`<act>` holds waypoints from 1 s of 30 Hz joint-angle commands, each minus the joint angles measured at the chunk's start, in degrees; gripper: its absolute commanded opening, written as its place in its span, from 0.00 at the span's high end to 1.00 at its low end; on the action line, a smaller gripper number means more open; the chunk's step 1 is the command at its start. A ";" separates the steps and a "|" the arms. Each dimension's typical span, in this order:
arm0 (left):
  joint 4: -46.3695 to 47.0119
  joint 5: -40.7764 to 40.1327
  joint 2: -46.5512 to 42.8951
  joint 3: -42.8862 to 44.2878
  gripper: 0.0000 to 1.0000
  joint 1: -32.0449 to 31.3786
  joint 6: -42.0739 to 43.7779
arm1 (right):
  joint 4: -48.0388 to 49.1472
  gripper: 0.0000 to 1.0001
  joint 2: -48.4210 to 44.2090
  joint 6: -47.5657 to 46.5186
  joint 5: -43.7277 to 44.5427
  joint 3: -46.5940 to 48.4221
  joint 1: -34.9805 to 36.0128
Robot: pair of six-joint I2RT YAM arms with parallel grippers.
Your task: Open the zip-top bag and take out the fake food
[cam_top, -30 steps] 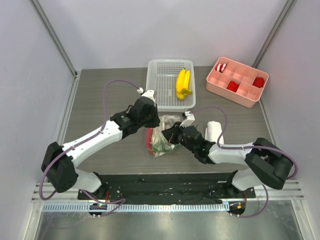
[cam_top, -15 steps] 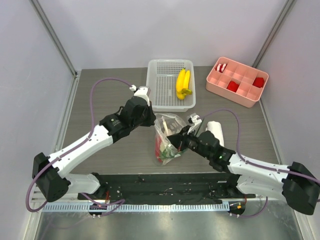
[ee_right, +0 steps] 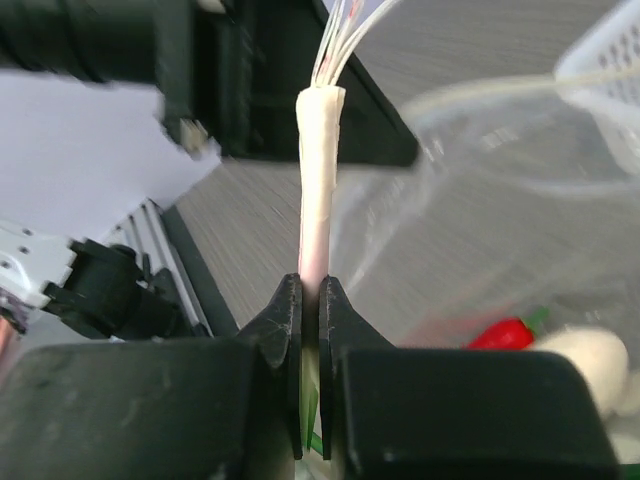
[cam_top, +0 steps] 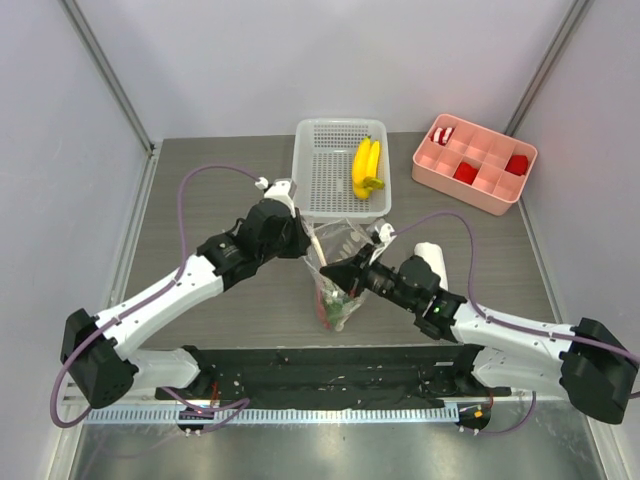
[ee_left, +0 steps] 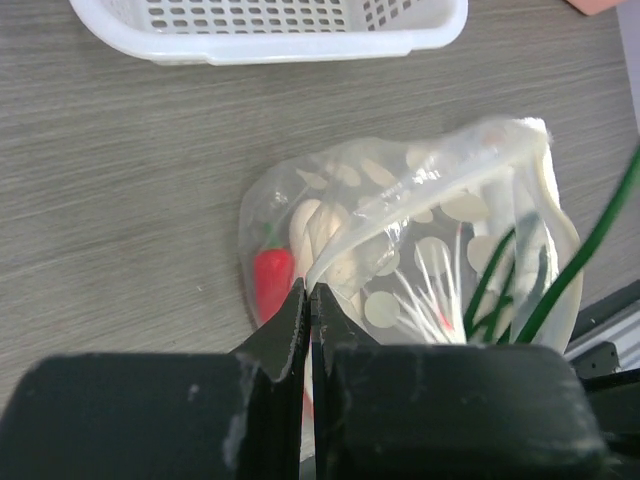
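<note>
The zip-top bag (cam_top: 340, 245), clear with white dots, hangs between my two grippers. My left gripper (cam_top: 303, 240) is shut on the bag's upper edge (ee_left: 345, 235). Through the plastic, the left wrist view shows fake food: a red chili (ee_left: 272, 282), a white radish (ee_left: 318, 228) and thin green stems (ee_left: 500, 285). My right gripper (cam_top: 346, 272) is shut on a white stalk (ee_right: 320, 170) with fine roots at its top and green showing below the jaws. I cannot tell whether plastic lies between the jaws and the stalk. The yellow bananas (cam_top: 365, 168) lie in the white basket (cam_top: 325, 170).
A pink tray (cam_top: 475, 180) with red blocks stands at the back right. A rolled white cloth (cam_top: 430, 258) lies just right of the right gripper. The basket's rim (ee_left: 270, 45) sits close behind the bag. A black rail (cam_top: 330, 365) runs along the near edge.
Both grippers have risen and drawn apart, lifting the bag off the table and stretching it. The right arm has swung out to the right. The bag's contents now hang lower.
</note>
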 commanded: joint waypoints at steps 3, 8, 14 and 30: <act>1.61 5.07 -2.21 -1.65 1.00 0.37 -2.98 | 10.71 0.99 3.96 1.11 -5.36 12.63 0.32; 0.99 4.38 -5.63 -4.63 1.00 0.37 -3.86 | 7.38 0.99 7.39 2.52 -2.83 23.35 0.40; -3.66 -0.98 -10.11 -4.64 1.00 0.37 -1.75 | 6.05 0.99 9.50 4.45 1.04 30.74 0.23; -21.59 -12.94 -10.65 12.32 1.00 9.32 10.38 | -9.68 0.99 17.93 2.16 9.57 49.03 -14.44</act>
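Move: The right hand grips the fake spring onion's white stalk, its leaves still in the bag; the white basket's middle lies about 36 cm ahead, 4 cm right and 17 cm lower. The bananas are roughly 9 cm right of the basket's middle; the towel roll lies some 6 cm ahead, 27 cm right and 18 cm down. From the left hand, which pinches the bag's rim, the bag's body hangs about 9 cm back, 6 cm right and 10 cm lower. Pull the spring onion up out of the bag with the right gripper kept shut on its stalk, rising nearly 30 cm with the fingers tilting upward, then swinging forward some 9 cm as well. Keep the left fingers pinched on the rim, ease that hand back and slightly down, then carry the bag left and up, away from the onion. ##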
